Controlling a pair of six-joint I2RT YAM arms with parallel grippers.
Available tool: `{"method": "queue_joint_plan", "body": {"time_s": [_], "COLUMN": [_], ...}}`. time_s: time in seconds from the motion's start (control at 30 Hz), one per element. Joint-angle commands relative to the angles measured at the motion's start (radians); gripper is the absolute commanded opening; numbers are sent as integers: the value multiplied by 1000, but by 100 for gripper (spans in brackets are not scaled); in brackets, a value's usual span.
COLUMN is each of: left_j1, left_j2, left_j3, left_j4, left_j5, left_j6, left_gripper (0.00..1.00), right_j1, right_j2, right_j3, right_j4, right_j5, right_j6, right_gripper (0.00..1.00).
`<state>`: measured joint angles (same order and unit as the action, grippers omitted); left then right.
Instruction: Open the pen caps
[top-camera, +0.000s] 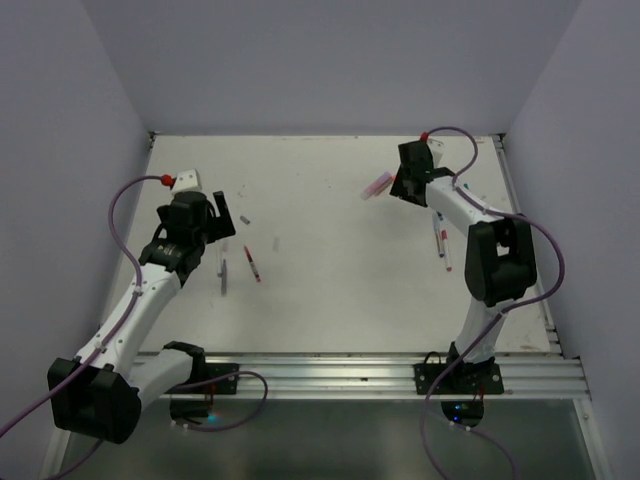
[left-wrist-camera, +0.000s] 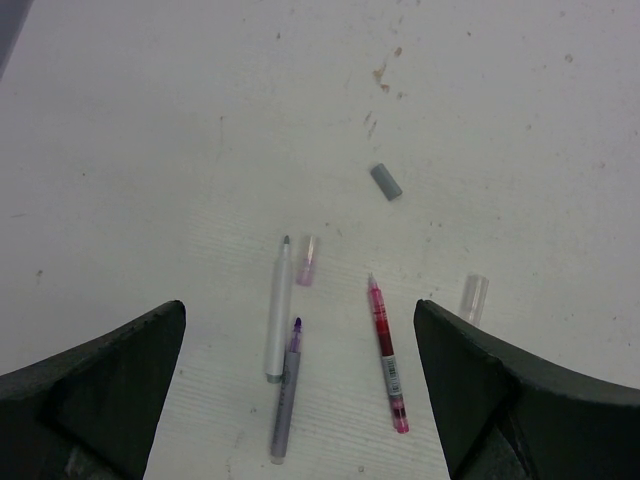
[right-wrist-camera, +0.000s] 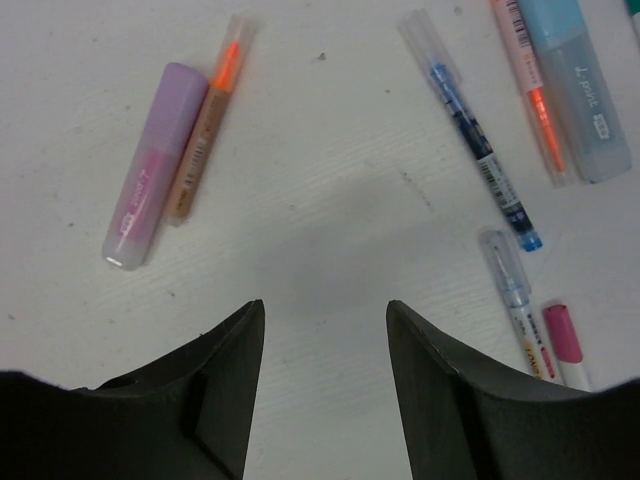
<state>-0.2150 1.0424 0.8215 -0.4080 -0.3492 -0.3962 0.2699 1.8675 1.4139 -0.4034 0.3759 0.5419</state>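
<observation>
In the left wrist view three uncapped pens lie between my wide-open left gripper (left-wrist-camera: 300, 305) fingers: a silver pen (left-wrist-camera: 276, 310), a grey pen with a purple tip (left-wrist-camera: 285, 395) and a red pen (left-wrist-camera: 388, 355). Loose pen caps lie near them: grey (left-wrist-camera: 386, 182), translucent purple (left-wrist-camera: 307, 261) and clear (left-wrist-camera: 474, 298). My right gripper (right-wrist-camera: 325, 305) is open over bare table and holds nothing. Ahead of it lie capped pens: a pink-purple marker (right-wrist-camera: 155, 165), an orange pen (right-wrist-camera: 207, 125), a blue pen (right-wrist-camera: 480, 140) and a light blue marker (right-wrist-camera: 585, 85).
From above, the left gripper (top-camera: 228, 215) hangs beside the red pen (top-camera: 251, 263) and the right gripper (top-camera: 400, 188) beside the pink marker (top-camera: 377, 182). More pens (top-camera: 440, 235) lie by the right arm. Grey walls enclose the white table (top-camera: 330, 300).
</observation>
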Motion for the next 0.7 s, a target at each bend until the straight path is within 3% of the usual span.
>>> {"method": "queue_joint_plan", "body": {"time_s": [0.0, 0.27, 0.67], "left_j1": [9, 9, 9], "left_j2": [-18, -7, -5], "left_j3": [-2, -1, -4], "left_j4": [32, 35, 34], "left_j5": [-22, -4, 0], "left_j6": [33, 34, 36], "left_gripper": [100, 100, 100], "right_j1": [-58, -152, -210], "right_j2": [-11, -103, -87], "right_j3": [-24, -210, -259], "right_j4": [-68, -55, -31], "right_j5": [-15, -86, -163], "right_j6": [-34, -46, -60], "right_gripper": [56, 55, 54]}}
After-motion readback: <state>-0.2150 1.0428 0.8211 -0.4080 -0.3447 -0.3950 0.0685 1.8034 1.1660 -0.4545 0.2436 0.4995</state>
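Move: The clear-capped pen lies some 8 cm back, 8 cm to the right and 8 cm below the right hand. The pink-capped marker lies beside its near end, about 12 cm back and 10 cm right of the hand. The blue pen lies beyond, roughly 2 cm ahead and 8 cm right. For the idle left hand, the clear-capped pen is about 7 cm ahead, 57 cm right and 15 cm below. The right hand heads for the clear-capped pen, sweeping about 8 cm right, 7 to 8 cm back towards its base and some 7 cm down, then easing to a near stop low over the pen. On the way the wrist tips the fingers about 15 degrees further down; they stay half open, the right fingertip close over the pen's body, with no touch to be seen. ##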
